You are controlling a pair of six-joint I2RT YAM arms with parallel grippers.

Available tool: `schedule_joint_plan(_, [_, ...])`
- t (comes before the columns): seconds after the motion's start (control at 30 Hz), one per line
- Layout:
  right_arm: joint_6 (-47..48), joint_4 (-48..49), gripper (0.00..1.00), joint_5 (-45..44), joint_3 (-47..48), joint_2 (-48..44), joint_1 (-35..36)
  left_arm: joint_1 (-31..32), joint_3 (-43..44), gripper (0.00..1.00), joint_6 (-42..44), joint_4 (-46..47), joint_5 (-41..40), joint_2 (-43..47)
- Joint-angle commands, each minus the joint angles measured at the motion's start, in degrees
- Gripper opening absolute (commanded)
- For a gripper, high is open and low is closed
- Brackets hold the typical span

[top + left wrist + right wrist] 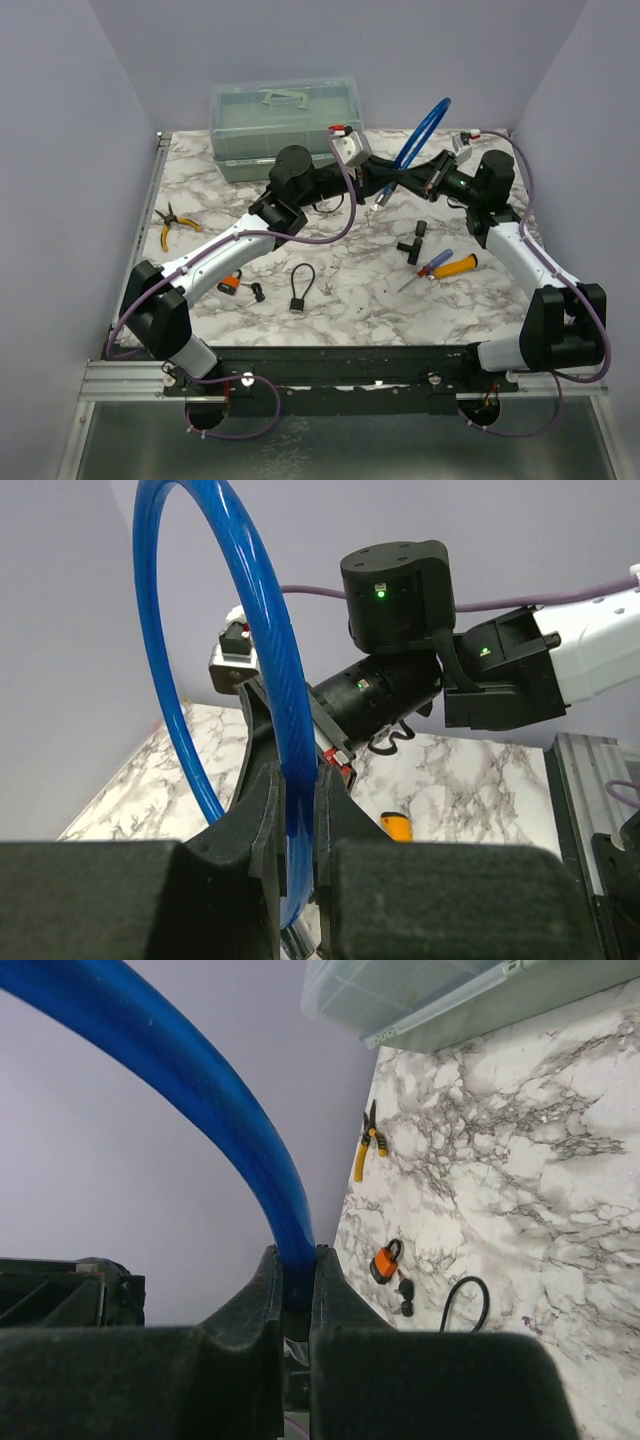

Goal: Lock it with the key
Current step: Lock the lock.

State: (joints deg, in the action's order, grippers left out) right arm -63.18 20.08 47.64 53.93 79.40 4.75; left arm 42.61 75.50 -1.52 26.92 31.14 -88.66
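Observation:
A blue cable lock (427,128) arches up above the back middle of the table, and both grippers hold it. My left gripper (386,186) is shut on one leg of the blue loop (255,630), its pads (268,810) pressed against the cable. A metal end (296,942) shows just below those jaws. My right gripper (418,178) is shut on the other leg (200,1070), right beside the left one. Small black-headed keys (257,293) lie on the table next to an orange padlock (230,284), far from both grippers. A small key hangs at the metal end of the blue lock.
A black cable lock (301,290) lies near the front middle. Yellow pliers (172,224) sit at the left, and screwdrivers (450,266) and a black fitting (414,243) at the right. A clear plastic box (287,125) stands at the back.

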Motion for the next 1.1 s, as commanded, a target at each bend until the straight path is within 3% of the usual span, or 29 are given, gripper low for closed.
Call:
schedule_joint_plan(0.0, [-5.2,5.8,0.0,2.7,0.8,-1.1,1.7,-0.2,-1.7,0.0,-2.8,-2.1,0.1,-1.0])
schedule_joint_plan(0.13, [-5.7,6.6,0.0,3.2,1.3,-1.2,1.7,-0.2,-4.3,0.0,-3.6,-3.0,-4.5,-0.5])
schedule_joint_plan(0.33, [-4.0,5.2,0.0,2.6,1.2,-1.0,1.7,-0.3,-1.4,0.19,-4.3,-7.8,-10.5,0.3])
schedule_joint_plan(0.43, [-2.9,4.5,0.0,1.9,0.8,-0.9,1.7,-1.1,0.4,0.32,-4.8,-9.1,-12.0,1.0])
schedule_joint_plan(0.6, [-1.0,2.7,0.0,1.0,0.5,-0.9,1.7,-2.4,3.1,0.63,-5.4,-10.6,-11.0,2.8])
schedule_joint_plan(0.67, [-0.7,2.6,0.0,1.0,0.6,-0.9,1.7,-2.9,3.6,0.69,-5.6,-11.1,-10.0,3.8])
schedule_joint_plan(1.07, [-2.5,5.1,0.0,1.3,1.5,-0.2,1.7,-5.9,-2.1,0.68,-6.4,-16.2,-1.5,9.7])
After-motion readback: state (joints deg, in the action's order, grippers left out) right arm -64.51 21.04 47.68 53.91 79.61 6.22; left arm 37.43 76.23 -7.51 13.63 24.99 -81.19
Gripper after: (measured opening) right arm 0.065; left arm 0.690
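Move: My left hand still grips the blue cable just above the metal lock cylinder, which lies about 6 cm below this hand, 2 cm to its left and 2 cm back. The black fittings are on the table roughly 24 cm down, 7 cm right and level fore-and-aft; the clear box's middle is some 27 cm ahead, 25 cm left and 18 cm below. From my right hand, which also holds the cable, the cylinder is about 4 cm below, 2 cm left and 2 cm back. My left hand lets go of the cable: it eases forward about 3.5 cm with a small dip while its fingers spread and the wrist turns some 10 degrees counter-clockwise. Then it backs off to the left, nearly 6 cm in all, rising and drawing slightly back, clear of the loop. My right hand keeps its pinch just above the cylinder, shifting only about a centimetre left. ##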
